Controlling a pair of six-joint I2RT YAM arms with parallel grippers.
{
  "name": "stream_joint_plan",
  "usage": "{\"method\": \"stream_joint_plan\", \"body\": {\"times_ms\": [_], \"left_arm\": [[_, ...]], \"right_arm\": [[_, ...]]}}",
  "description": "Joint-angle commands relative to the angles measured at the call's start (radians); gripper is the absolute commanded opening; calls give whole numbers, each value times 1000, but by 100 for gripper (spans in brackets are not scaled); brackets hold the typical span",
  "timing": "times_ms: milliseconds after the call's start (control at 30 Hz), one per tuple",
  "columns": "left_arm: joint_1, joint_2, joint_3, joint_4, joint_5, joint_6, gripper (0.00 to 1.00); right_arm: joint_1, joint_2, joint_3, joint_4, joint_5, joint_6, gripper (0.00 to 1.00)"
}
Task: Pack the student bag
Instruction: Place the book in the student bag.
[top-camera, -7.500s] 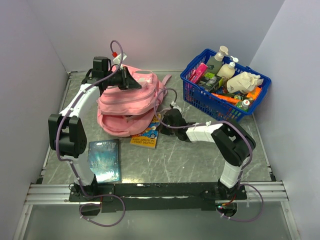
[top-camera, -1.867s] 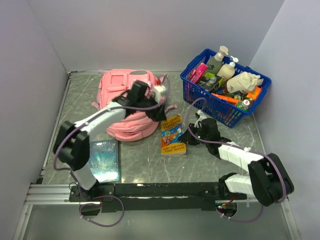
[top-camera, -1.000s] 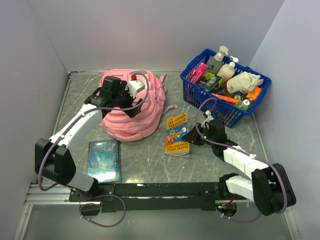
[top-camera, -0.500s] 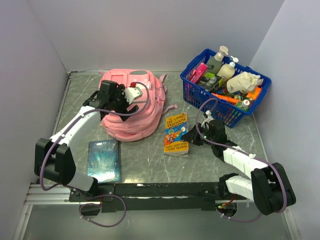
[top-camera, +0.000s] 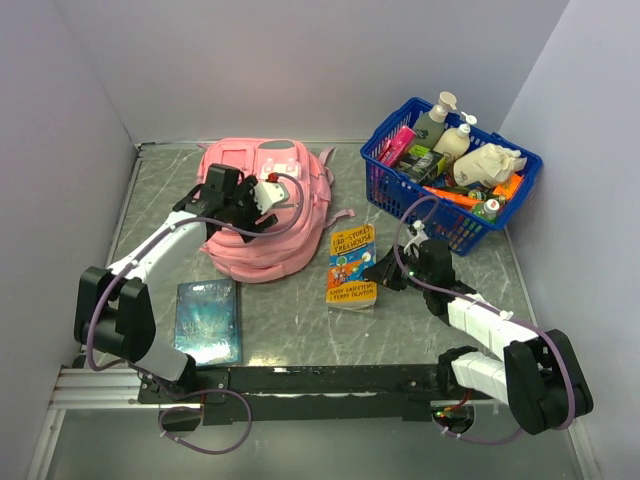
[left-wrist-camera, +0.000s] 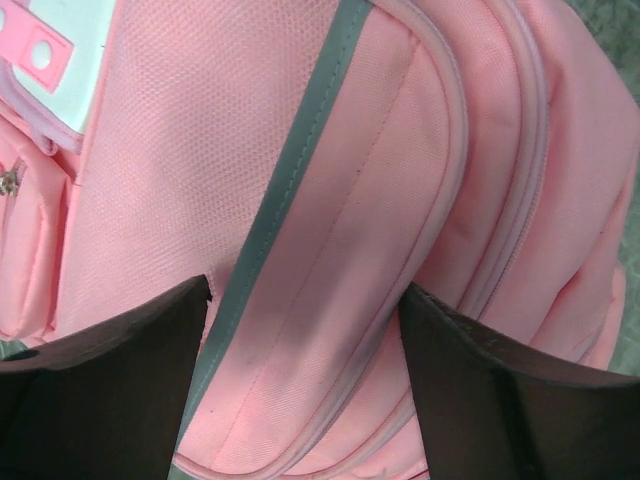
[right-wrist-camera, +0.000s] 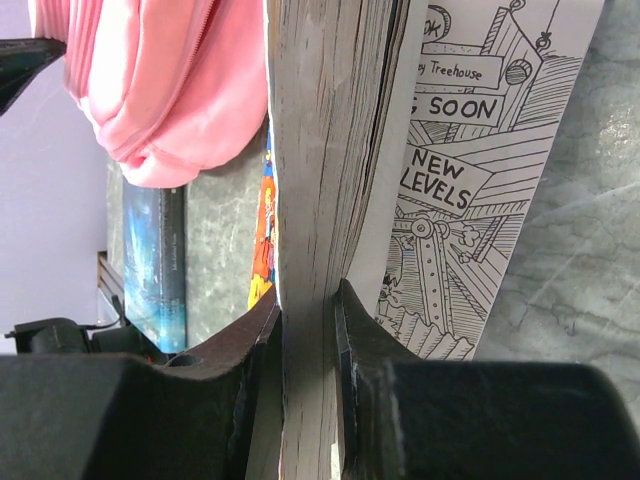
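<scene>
The student bag (top-camera: 290, 225), a pink backpack with a grey patch at the top, lies flat at the back left of the table. My left gripper (top-camera: 247, 211) hovers low over its left side. In the left wrist view its jaws (left-wrist-camera: 305, 385) stand wide open, with pink fabric (left-wrist-camera: 330, 200) and a grey trim strip filling the gap between them. My right gripper (top-camera: 377, 275) is shut on a yellow paperback book (top-camera: 352, 262) to the right of the bag. Its fingers (right-wrist-camera: 365, 350) pinch the page block (right-wrist-camera: 310, 200), and the back cover flares away.
A dark blue hardcover book (top-camera: 208, 320) lies flat near the front left, beside the left arm's base. A blue plastic basket (top-camera: 395, 195) full of bottles and packets stands at the back right. Purple walls close in three sides.
My left gripper has shifted slightly over the bag, and its jaws have opened wide. The right gripper and its book have moved up and to the right.
</scene>
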Motion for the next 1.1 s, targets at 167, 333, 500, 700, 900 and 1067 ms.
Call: {"method": "stream_joint_plan", "body": {"times_ms": [167,333,500,700,900,1067], "left_arm": [[-2,-3,43,93,-80,1,8],[-11,-1,202,44,-9,-117,1],[-11,-3,284,21,26,-209,1],[-9,25,398,-38,94,-324,1],[-11,57,469,-85,158,-403,1],[-12,53,454,-96,193,-422,1]], "right_arm": [[-8,-17,23,146,-49,62,0],[-9,-38,48,132,-63,84,0],[-9,-78,56,156,-81,139,0],[33,-30,92,268,-102,249,0],[87,114,183,375,-101,331,0],[113,267,304,394,-75,412,0]]}}
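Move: The pink bag's flap edge lies between the left hand's open fingers, some 2 cm below their tips and 1 cm ahead; the bag's mouth is about 6 cm back, 5 cm to the right and 7 cm lower. The right hand already grips the treehouse book by its edge, with that mouth about 19 cm to its left, 4 cm ahead and 4 cm below. The blue basket stands roughly 22 cm ahead and 17 cm to the right of the right hand. The left fingers shut on the bag's flap edge, pinch the cloth and pull it up about 9 cm, drifting forward, then some 4 cm right, while the wrist rolls nearly 20 degrees, its left side sinking. The right hand keeps its grip on the book and, slowly at first, raises it about 7 cm and swings it left and a little forward towards the bag's mouth, its left side rolling up. ##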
